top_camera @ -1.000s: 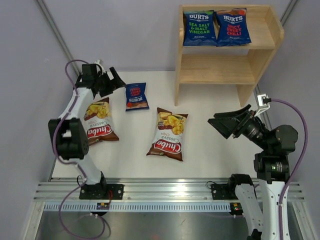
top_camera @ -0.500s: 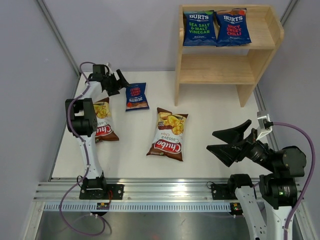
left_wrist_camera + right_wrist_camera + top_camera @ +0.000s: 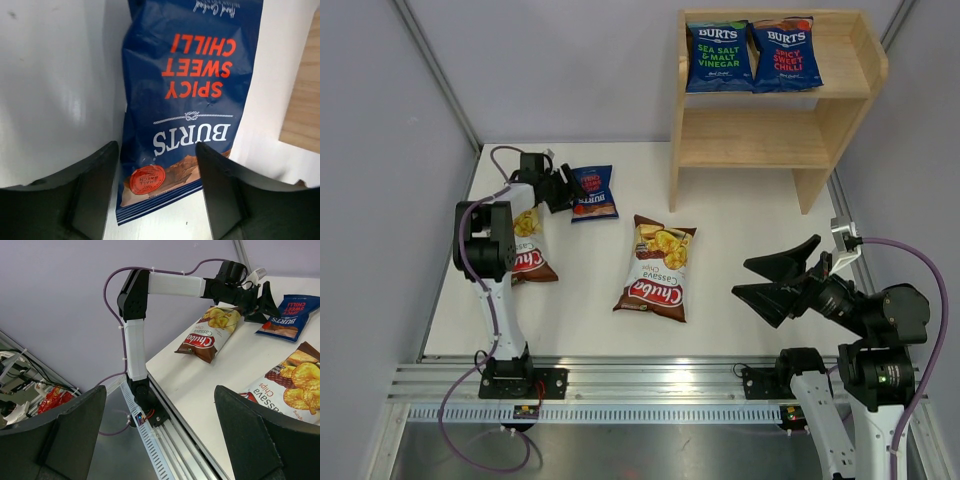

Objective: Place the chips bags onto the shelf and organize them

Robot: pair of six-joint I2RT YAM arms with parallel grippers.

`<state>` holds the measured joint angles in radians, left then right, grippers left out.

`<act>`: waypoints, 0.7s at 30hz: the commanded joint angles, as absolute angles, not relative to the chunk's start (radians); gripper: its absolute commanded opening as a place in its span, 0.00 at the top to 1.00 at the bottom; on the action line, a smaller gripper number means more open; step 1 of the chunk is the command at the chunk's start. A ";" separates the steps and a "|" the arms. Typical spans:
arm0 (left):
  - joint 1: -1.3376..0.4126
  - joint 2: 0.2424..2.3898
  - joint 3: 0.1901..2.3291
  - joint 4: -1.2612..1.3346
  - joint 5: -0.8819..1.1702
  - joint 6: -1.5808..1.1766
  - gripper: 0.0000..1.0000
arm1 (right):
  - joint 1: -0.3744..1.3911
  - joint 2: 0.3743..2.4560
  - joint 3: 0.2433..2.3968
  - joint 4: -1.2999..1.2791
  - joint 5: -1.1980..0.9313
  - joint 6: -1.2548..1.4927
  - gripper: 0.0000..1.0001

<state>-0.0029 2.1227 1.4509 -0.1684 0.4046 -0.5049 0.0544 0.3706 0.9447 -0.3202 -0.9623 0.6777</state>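
Note:
A dark blue BURTS chips bag (image 3: 592, 192) lies flat on the table left of the shelf (image 3: 775, 140). My left gripper (image 3: 560, 185) is low at its left end. In the left wrist view that bag (image 3: 190, 75) lies between the open fingers, and my gripper (image 3: 157, 150) straddles its top end. Two BURTS bags (image 3: 719, 55) (image 3: 786, 52) stand on the top tier. One Chuba bag (image 3: 657, 266) lies mid-table, another (image 3: 520, 265) under the left arm. My right gripper (image 3: 745, 280) hovers open and empty at the near right.
The shelf's lower tier (image 3: 750, 150) holds nothing. The right wrist view looks across the table at the left arm (image 3: 135, 330), the table's near edge and the base rail (image 3: 155, 440). Grey walls close in the table on the left and right.
The left arm swung right and down to the blue bag on the table, and its jaws narrowed around the bag's end. The right arm pulled back toward its base.

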 commanded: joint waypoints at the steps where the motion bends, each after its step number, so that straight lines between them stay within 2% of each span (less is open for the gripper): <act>1: -0.026 2.124 1.430 -0.178 0.331 -0.512 0.36 | 0.064 0.385 0.986 -0.298 -0.965 0.669 0.03; 3: -0.032 2.126 1.442 -0.189 0.307 -0.509 0.38 | 0.067 0.385 0.988 -0.302 -0.963 0.666 0.03; 7: -0.032 2.152 1.483 -0.215 0.307 -0.502 0.56 | 0.069 0.387 0.986 -0.307 -0.957 0.664 0.03; 8: -0.034 2.158 1.491 -0.219 0.314 -0.499 0.71 | 0.069 0.387 0.986 -0.305 -0.957 0.663 0.03; 10: -0.038 2.154 1.487 -0.218 0.311 -0.503 0.82 | 0.071 0.390 0.992 -0.310 -0.953 0.655 0.03; 11: -0.040 2.146 1.480 -0.200 0.313 -0.502 0.93 | 0.071 0.394 0.997 -0.314 -0.951 0.652 0.03; 15: -0.057 2.079 1.434 -0.154 0.330 -0.497 1.00 | 0.078 0.402 1.014 -0.354 -0.937 0.612 0.03; 21: -0.113 1.878 1.382 -0.152 0.325 -0.444 1.00 | 0.101 0.396 1.032 -0.452 -0.856 0.523 0.03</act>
<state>-0.0719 2.0335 1.3788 -0.1947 0.3351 -0.4961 0.0830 0.3878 0.9970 -0.3996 -0.9108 0.5907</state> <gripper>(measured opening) 0.005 0.970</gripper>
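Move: The left hand, fingers open, is over the near-left corner of the small blue chilli bag, whose middle lies about 4 cm ahead, 4 cm to its right and 3 cm lower. The left cassava bag lies some 12 cm back and 12 cm to the left; the big middle cassava bag is about 20 cm back and 21 cm right. From the right hand, the chilli bag lies roughly 46 cm ahead, 31 cm left and 39 cm below. Down and slightly right, the left hand sinks about 1.5 cm onto the left edge of the chilli bag near its near corner while its fingers close fully, pinching the edge. Then, fingers shut, it rises some 2.5 cm and draws about 2 cm back and 1.5 cm right, taking that corner along. ##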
